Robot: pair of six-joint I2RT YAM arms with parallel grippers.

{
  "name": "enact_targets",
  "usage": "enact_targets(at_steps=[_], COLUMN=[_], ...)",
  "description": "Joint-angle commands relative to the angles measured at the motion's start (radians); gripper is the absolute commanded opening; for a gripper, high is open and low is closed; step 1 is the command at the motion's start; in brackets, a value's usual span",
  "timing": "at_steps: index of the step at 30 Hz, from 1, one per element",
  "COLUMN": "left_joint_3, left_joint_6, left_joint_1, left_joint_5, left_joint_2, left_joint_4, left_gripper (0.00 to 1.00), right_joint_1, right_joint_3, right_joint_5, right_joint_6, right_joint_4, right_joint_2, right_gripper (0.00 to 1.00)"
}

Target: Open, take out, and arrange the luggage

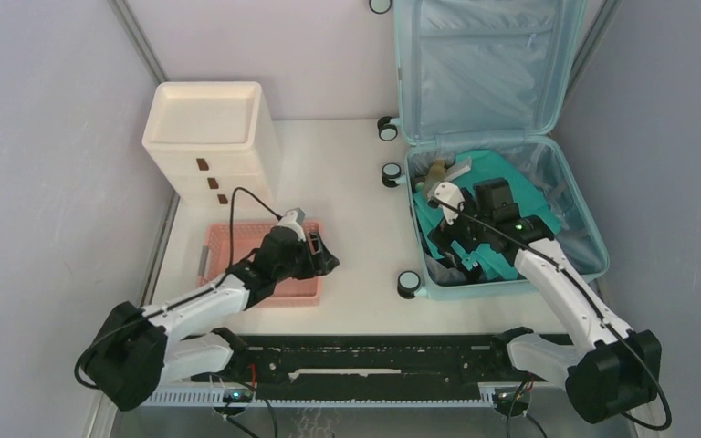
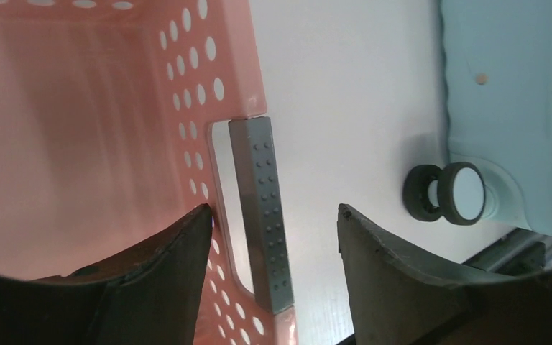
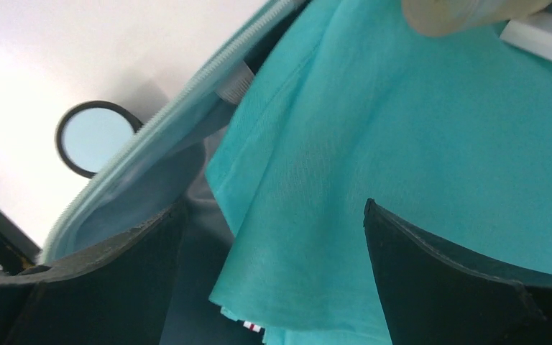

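Observation:
The luggage (image 1: 502, 55) lies open at the right, its lid leaning up against the back wall. A teal cloth (image 1: 488, 169) fills the lower shell, with a beige item (image 1: 435, 173) on top. My right gripper (image 1: 452, 245) hangs open just above the cloth's near-left edge (image 3: 345, 180), close to the shell's zipper rim (image 3: 151, 136), with nothing between its fingers. My left gripper (image 1: 324, 255) is open and straddles the right rim of the pink basket (image 2: 79, 108). The basket's grey handle strip (image 2: 262, 208) lies between the fingers, with a gap on each side.
A cream drawer cabinet (image 1: 205, 128) stands at the back left behind the basket. Caster wheels (image 2: 445, 194) stick out from the suitcase's left side toward the white table strip (image 1: 356, 182) between basket and suitcase. Grey walls close in both sides.

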Motion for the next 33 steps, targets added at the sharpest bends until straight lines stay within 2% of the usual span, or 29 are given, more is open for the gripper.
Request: enact_targets(at_steps=[1, 4, 6, 10, 16, 24, 27, 29, 31, 33], left_joint_3=[0.075, 0.107, 0.119, 0.137, 0.132, 0.078, 0.044, 0.02, -0.01, -0.027], left_joint_6=[-0.066, -0.08, -0.091, -0.091, -0.054, -0.021, -0.032, -0.05, -0.08, -0.134], left_joint_1=[-0.05, -0.081, -0.096, -0.114, -0.117, -0.118, -0.118, -0.118, -0.118, -0.118], left_joint_5=[0.1, 0.128, 0.143, 0.148, 0.114, 0.083, 0.081, 0.075, 0.072, 0.069], left_joint_2=[0.105, 0.18, 0.216, 0.242, 0.177, 0.016, -0.048, -0.085, -0.106, -0.104], left_joint_4=[0.208, 0.27, 0.309, 0.335, 0.307, 0.312, 0.366, 0.414, 0.491, 0.55], left_gripper=[0.69, 0.7, 0.71, 0.72, 0.75, 0.79, 0.82, 0.88, 0.98, 1.0], right_joint_1=[0.023, 0.029, 0.03, 0.011, -0.017, -0.113, -0.2, -0.265, -0.338, -0.408], right_joint_3=[-0.009, -0.029, -0.039, -0.04, -0.038, 0.011, 0.032, 0.047, 0.062, 0.084], right_joint_5=[0.181, 0.286, 0.32, 0.346, 0.332, 0.122, -0.021, -0.116, -0.238, -0.318], right_joint_6=[0.033, 0.03, 0.026, 0.023, 0.013, 0.007, -0.017, -0.033, -0.048, -0.062], right_joint_4=[0.062, 0.092, 0.101, 0.096, 0.064, -0.028, -0.073, -0.098, -0.125, -0.156], right_joint_2=[0.059, 0.085, 0.094, 0.107, 0.151, 0.084, 0.029, -0.007, -0.034, -0.041], right_gripper=[1.0, 0.99, 0.95, 0.76, 0.48, 0.02, 0.0, 0.0, 0.0, 0.0])
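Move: Beside the left hand, the fingers straddle the basket's right wall, with the basket's middle some 13 cm to its left, level ahead and about 4 cm below; the near suitcase wheel is roughly 18 cm to the right and 3 cm back. From the right hand, the teal garment's middle is about 6 cm ahead, 6 cm right and 5 cm below. The bottle lies 13 cm ahead and 3 cm left of that hand, the white box 14 cm ahead and 1 cm right. Rightward, the left hand drags the basket by its right wall about 8 cm, then rises some 12 cm clear of it, its fingers tipping up and opening. The right hand meanwhile sinks and reaches forward and right into the suitcase, shuts on a fold of the teal garment, then pulls it right, up and slightly back. ##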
